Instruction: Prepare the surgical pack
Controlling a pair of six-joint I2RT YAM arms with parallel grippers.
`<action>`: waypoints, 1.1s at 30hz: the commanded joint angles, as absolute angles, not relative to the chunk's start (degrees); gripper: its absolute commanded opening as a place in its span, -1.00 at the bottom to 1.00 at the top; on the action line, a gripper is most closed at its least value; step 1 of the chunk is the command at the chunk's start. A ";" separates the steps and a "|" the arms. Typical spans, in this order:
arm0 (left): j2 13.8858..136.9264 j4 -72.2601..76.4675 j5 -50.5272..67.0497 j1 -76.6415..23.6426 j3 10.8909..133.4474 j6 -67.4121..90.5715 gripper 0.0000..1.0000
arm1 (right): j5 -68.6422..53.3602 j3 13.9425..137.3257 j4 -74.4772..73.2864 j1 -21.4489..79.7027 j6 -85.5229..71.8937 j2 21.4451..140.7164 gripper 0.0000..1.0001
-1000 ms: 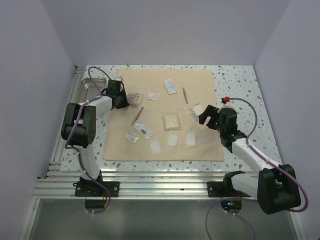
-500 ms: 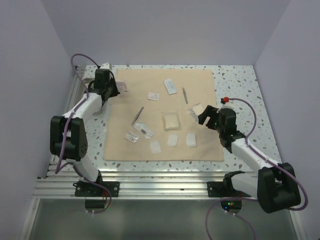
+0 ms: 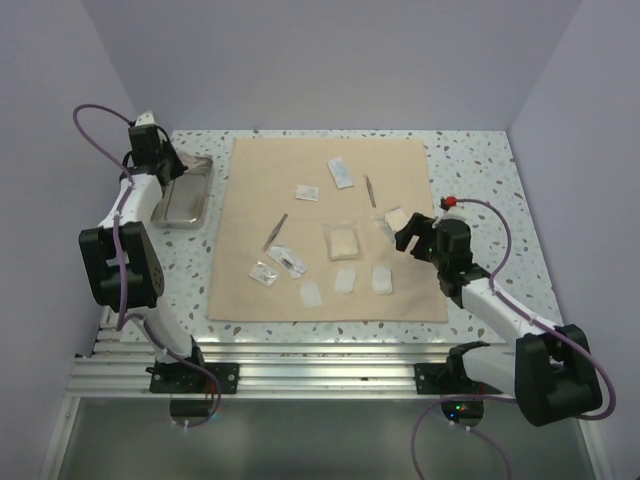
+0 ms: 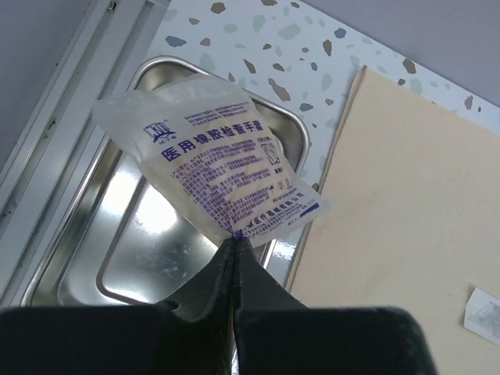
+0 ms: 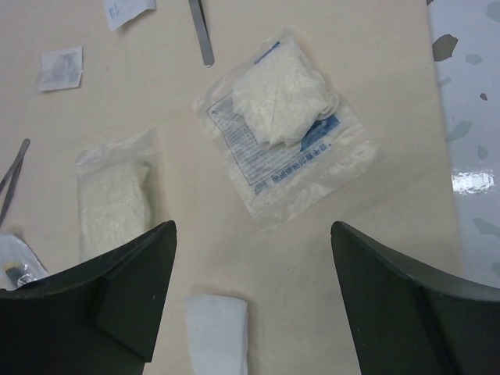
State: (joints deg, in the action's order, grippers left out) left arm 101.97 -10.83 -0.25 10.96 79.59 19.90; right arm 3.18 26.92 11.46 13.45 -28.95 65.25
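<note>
The tan cloth [image 3: 330,225] of the surgical pack lies spread flat on the table, with several packets on it. A steel tray [image 3: 185,200] sits just off its left edge. My left gripper [image 4: 234,242] is shut on the corner of a clear packet with blue print [image 4: 219,172], which hangs over the tray [image 4: 117,242]. In the top view the left gripper [image 3: 165,165] is at the tray's far end. My right gripper [image 5: 252,226] stands open above the cloth's right side, just short of a glove packet [image 5: 277,125], with nothing between its fingers.
On the cloth lie a gauze packet [image 5: 113,199], a white folded pad [image 5: 217,332], forceps [image 3: 370,190], tweezers [image 3: 275,230] and small packets [image 3: 340,172]. Aluminium rails [image 3: 250,375] run along the near edge. Walls close in the left, back and right.
My left arm has swung from the cloth's left edge out to the back left, carrying the printed packet over the steel tray. The right arm has barely moved.
</note>
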 commanded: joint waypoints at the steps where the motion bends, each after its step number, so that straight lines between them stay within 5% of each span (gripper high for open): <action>1: 105.64 -12.21 1.32 11.69 83.84 18.98 -1.00 | 2.55 26.28 13.89 13.89 -29.53 65.04 0.67; 13: 112.58 -9.67 0.79 12.04 85.60 20.74 -1.00 | 3.69 25.66 14.06 13.97 -29.09 63.90 0.68; 16: 111.89 -10.81 0.18 11.87 85.26 22.49 -0.40 | 3.78 25.75 14.06 14.06 -29.09 64.07 0.68; 20: 102.60 -7.56 -9.03 8.28 77.45 22.77 0.79 | 3.87 25.75 14.15 14.06 -29.00 64.34 0.69; 25: 97.74 -10.46 -12.92 0.55 75.76 20.66 0.81 | 3.60 25.93 14.24 14.06 -29.09 65.30 0.69; 33: 102.12 -12.03 2.80 -11.24 77.07 18.90 0.73 | 3.08 26.37 14.50 14.59 -28.92 66.09 0.69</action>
State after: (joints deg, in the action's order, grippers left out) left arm 98.72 -10.70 -3.55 -9.50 76.01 20.73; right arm 3.29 25.85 11.99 14.06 -28.93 65.78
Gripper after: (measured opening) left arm 0.875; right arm 0.844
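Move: The left hand holds the glove packet by its near edge over the steel tray, whose middle is nearly straight below: about 14 cm down, perhaps 2 cm to the left and level fore and aft. To its right on the cloth lie the nearer tweezers, some 23 cm right and 10 cm back, and the small packet, about 31 cm right and level with it. From the right hand the tray is roughly 52 cm left, 13 cm ahead and 8 cm lower. Still pinching the glove packet, the left hand sinks about 7 cm towards the tray, easing a centimetre or so forward and tipping slightly more downward, then opens its fingers wide and lets go of the packet above the tray. It backs off a little as it climbs to its starting height, then swings some 17 cm right, away from the tray and over the cloth towards the small packet, turning roughly 20 degrees clockwise with the fingers left open. ##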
